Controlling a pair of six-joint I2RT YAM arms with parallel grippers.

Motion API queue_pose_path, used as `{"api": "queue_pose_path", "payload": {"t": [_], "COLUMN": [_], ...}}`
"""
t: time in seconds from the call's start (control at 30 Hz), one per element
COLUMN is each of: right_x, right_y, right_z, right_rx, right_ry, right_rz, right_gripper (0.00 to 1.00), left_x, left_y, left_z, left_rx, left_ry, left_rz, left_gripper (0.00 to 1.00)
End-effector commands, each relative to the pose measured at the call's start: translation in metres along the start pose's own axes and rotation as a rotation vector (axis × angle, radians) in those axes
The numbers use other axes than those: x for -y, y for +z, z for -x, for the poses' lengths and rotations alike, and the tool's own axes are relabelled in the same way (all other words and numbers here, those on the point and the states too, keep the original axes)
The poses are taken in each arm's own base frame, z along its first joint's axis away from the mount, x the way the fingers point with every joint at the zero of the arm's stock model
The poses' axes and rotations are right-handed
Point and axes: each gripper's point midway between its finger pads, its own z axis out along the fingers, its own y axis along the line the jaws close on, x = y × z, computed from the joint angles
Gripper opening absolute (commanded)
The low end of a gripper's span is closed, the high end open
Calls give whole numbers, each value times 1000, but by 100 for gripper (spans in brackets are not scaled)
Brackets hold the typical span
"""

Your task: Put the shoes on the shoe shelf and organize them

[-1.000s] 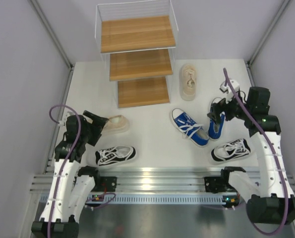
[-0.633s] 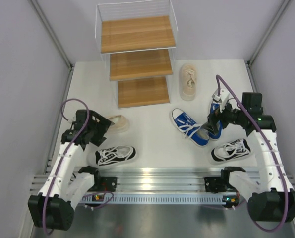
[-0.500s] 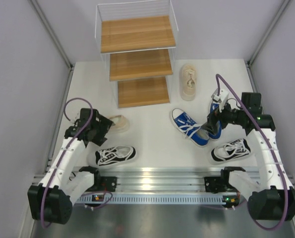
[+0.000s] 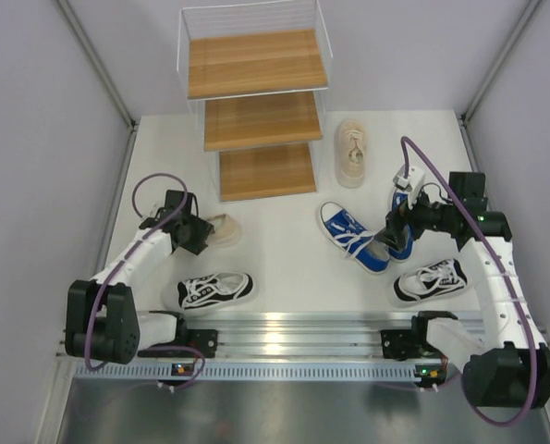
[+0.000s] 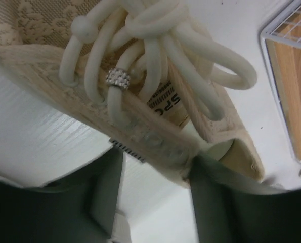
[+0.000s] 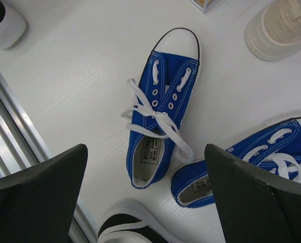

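The shoe shelf [image 4: 256,65] stands at the back with all three boards bare; its edge shows in the left wrist view [image 5: 292,91]. My left gripper [image 4: 193,231] [image 5: 155,169] is open, its fingers either side of the side wall of a beige shoe [image 4: 223,228] [image 5: 140,101] on the table. The other beige shoe [image 4: 352,153] [image 6: 284,25] lies right of the shelf. My right gripper [image 4: 385,242] [image 6: 145,152] is wide open and empty above two blue shoes [image 4: 351,237] [image 6: 160,116], [image 4: 405,233] [image 6: 261,157]. Black-and-white shoes lie at front left [image 4: 215,289] and front right [image 4: 432,280] [image 6: 130,228].
The white table [image 4: 275,194] is walled by grey panels left and right. A metal rail [image 4: 293,328] with the arm bases runs along the near edge. The right arm's purple cable [image 4: 422,176] arcs above the second blue shoe.
My left gripper has swung forward and right onto the beige shoe's side wall. My right gripper has moved left and lower over the blue shoes. No shoe has moved.
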Motion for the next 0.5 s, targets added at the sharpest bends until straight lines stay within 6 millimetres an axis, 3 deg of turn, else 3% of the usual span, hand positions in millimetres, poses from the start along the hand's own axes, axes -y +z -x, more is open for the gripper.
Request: {"api": "queue_pose_path", "payload": {"t": [0.0, 0.07, 0.13, 0.27, 0.47], "right_x": [-2, -2, -2, 0, 5], "right_y": [-1, -2, -3, -3, -3], "right_z": [4, 3, 3, 2, 5], "right_rx": [23, 21, 21, 19, 16], "right_ry": [-47, -48, -44, -41, -41], "right_rz": [6, 4, 2, -1, -6], "right_gripper": [99, 99, 100, 99, 99], "left_x": [19, 20, 21, 29, 29], "left_y": [2, -2, -9, -42, -90], "left_z": [12, 17, 22, 38, 41], "left_rx": [53, 81, 109, 211, 286], "left_ry": [13, 29, 77, 185, 414], "left_rz": [-67, -82, -100, -194, -324], "left_gripper": [43, 14, 0, 0, 0]}}
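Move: The left hand straddles the near side wall of the beige shoe's opening, with the shoe's middle about 3 cm ahead, 3 cm left and slightly below. The near black shoe lies roughly 15 cm back and 3 cm right; the lowest shelf board's middle is some 25 cm ahead and 20 cm right. From the idle right hand the beige shoe is about 57 cm left, 3 cm ahead and 15 cm lower. Almost in place at first, the left hand shuts its fingers and pinches the beige shoe's near side wall by the opening, then rises about 7 cm off the table with a small shift left. As it lifts, the wrist tips up some 15 degrees, raises its left side and turns slightly clockwise, fingers keeping their hold. ##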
